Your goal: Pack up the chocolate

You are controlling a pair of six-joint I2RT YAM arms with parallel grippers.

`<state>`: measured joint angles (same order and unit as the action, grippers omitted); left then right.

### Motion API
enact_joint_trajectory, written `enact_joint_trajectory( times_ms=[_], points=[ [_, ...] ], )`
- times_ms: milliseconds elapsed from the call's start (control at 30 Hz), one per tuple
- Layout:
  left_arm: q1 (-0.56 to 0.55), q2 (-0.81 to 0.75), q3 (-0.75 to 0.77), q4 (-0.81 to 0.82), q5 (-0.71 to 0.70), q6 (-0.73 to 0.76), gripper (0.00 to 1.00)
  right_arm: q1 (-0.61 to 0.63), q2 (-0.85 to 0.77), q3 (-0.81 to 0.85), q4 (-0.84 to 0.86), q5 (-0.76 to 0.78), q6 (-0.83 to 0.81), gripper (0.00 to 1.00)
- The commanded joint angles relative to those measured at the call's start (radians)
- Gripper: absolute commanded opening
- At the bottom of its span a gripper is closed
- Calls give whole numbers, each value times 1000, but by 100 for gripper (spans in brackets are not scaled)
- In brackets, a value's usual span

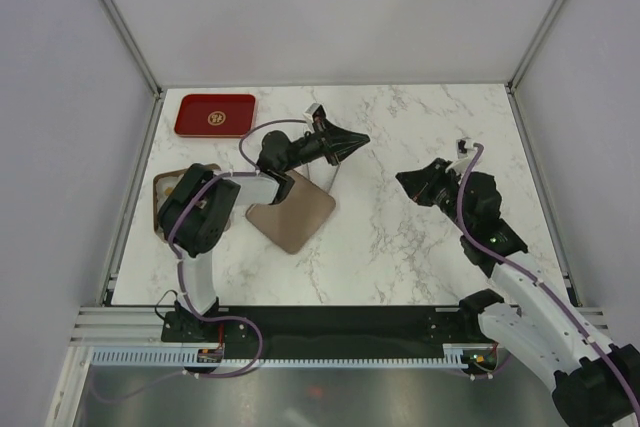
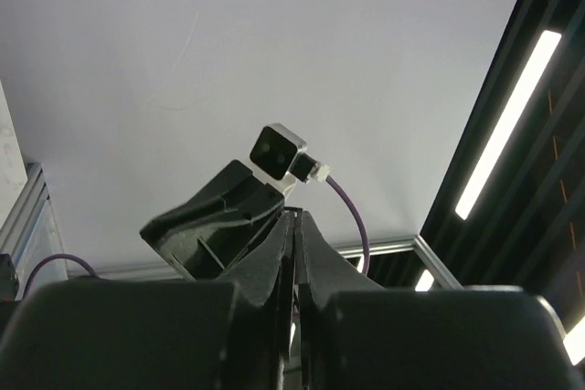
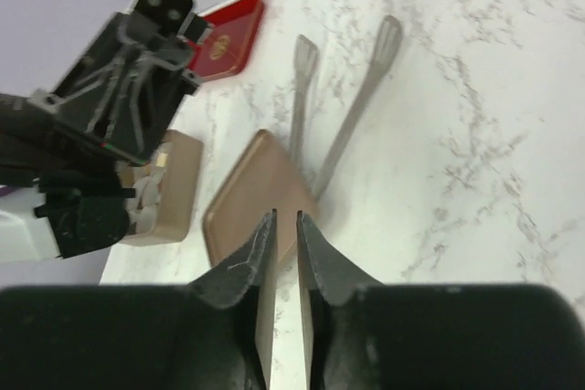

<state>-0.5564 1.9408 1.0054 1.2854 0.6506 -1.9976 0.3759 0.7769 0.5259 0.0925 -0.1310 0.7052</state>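
A tan open box (image 3: 179,182) sits at the table's left, mostly hidden by my left arm; its rim shows in the top view (image 1: 163,187). Small cream and tan chocolate pieces (image 3: 146,196) show inside it. The flat tan-brown lid (image 1: 292,212) lies beside it, also in the right wrist view (image 3: 245,191). My left gripper (image 1: 360,137) is shut, raised above the table's middle and tilted upward; its fingers (image 2: 296,235) are pressed together with nothing visible between them. My right gripper (image 1: 402,178) hovers to the right, pointing at the lid; its jaws (image 3: 285,226) are nearly shut and empty.
A red tray (image 1: 215,114) with a gold emblem lies at the back left. Metal tongs (image 3: 352,111) lie on the marble just beyond the lid, thin in the top view (image 1: 333,173). The metal frame rails bound the table's sides.
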Motion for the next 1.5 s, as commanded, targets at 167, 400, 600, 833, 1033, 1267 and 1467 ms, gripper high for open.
enact_joint_trajectory(
  times_ms=[167, 400, 600, 833, 1033, 1267, 1467],
  points=[
    [136, -239, 53, -563, 248, 412, 14, 8, 257, 223, -263, 133, 6, 45],
    [167, -480, 345, -1845, -241, 1418, 34, 67, 378, 253, -217, 125, 53, 57],
    [129, -621, 208, -2057, -463, 1539, 41, 83, 358, 203, -218, 125, 54, 55],
    [24, -635, 44, -2063, -577, 1444, 41, 83, 253, 197, -267, 123, 25, 52],
    [-102, -524, 56, -2057, -683, 1376, 41, 83, 188, 152, -297, 146, 11, 52],
    [-187, -390, 55, -1993, -711, 1332, 41, 83, 136, 109, -303, 148, 13, 52],
    [-231, -292, 71, -1939, -710, 1310, 42, 83, 127, 102, -312, 166, -7, 53]
  ],
)
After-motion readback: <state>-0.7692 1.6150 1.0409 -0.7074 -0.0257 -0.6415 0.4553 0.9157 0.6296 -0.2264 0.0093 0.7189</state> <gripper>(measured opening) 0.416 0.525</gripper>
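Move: The brown lid is loose, in neither hand: its middle is some 15 cm to the left hand's left, about 6 cm back and 27 cm below. The metal tongs stand about 10 cm farther out than the lid and 9 cm to its right, their joint close by its right corner; the chocolate box is some 22 cm left of the lid and 3 cm farther out. From the right hand, the lid is about 27 cm left, level fore and aft, 21 cm below. The left hand swings left some 18 cm and then sinks about 23 cm while drawing back about 13 cm, its wrist rolling some 100 degrees so that fingers that pointed right now point down, and opening partway; it eases a few centimetres right again near the end and comes in low at the lid's near right corner, one fingertip by the rim and the other over bare marble, with no touch to be seen. The right hand holds nothing, opens wider, dips forward and down about 8 cm, partly rises and sinks again, ending about 6 cm lower than it began and clear of the lid. ##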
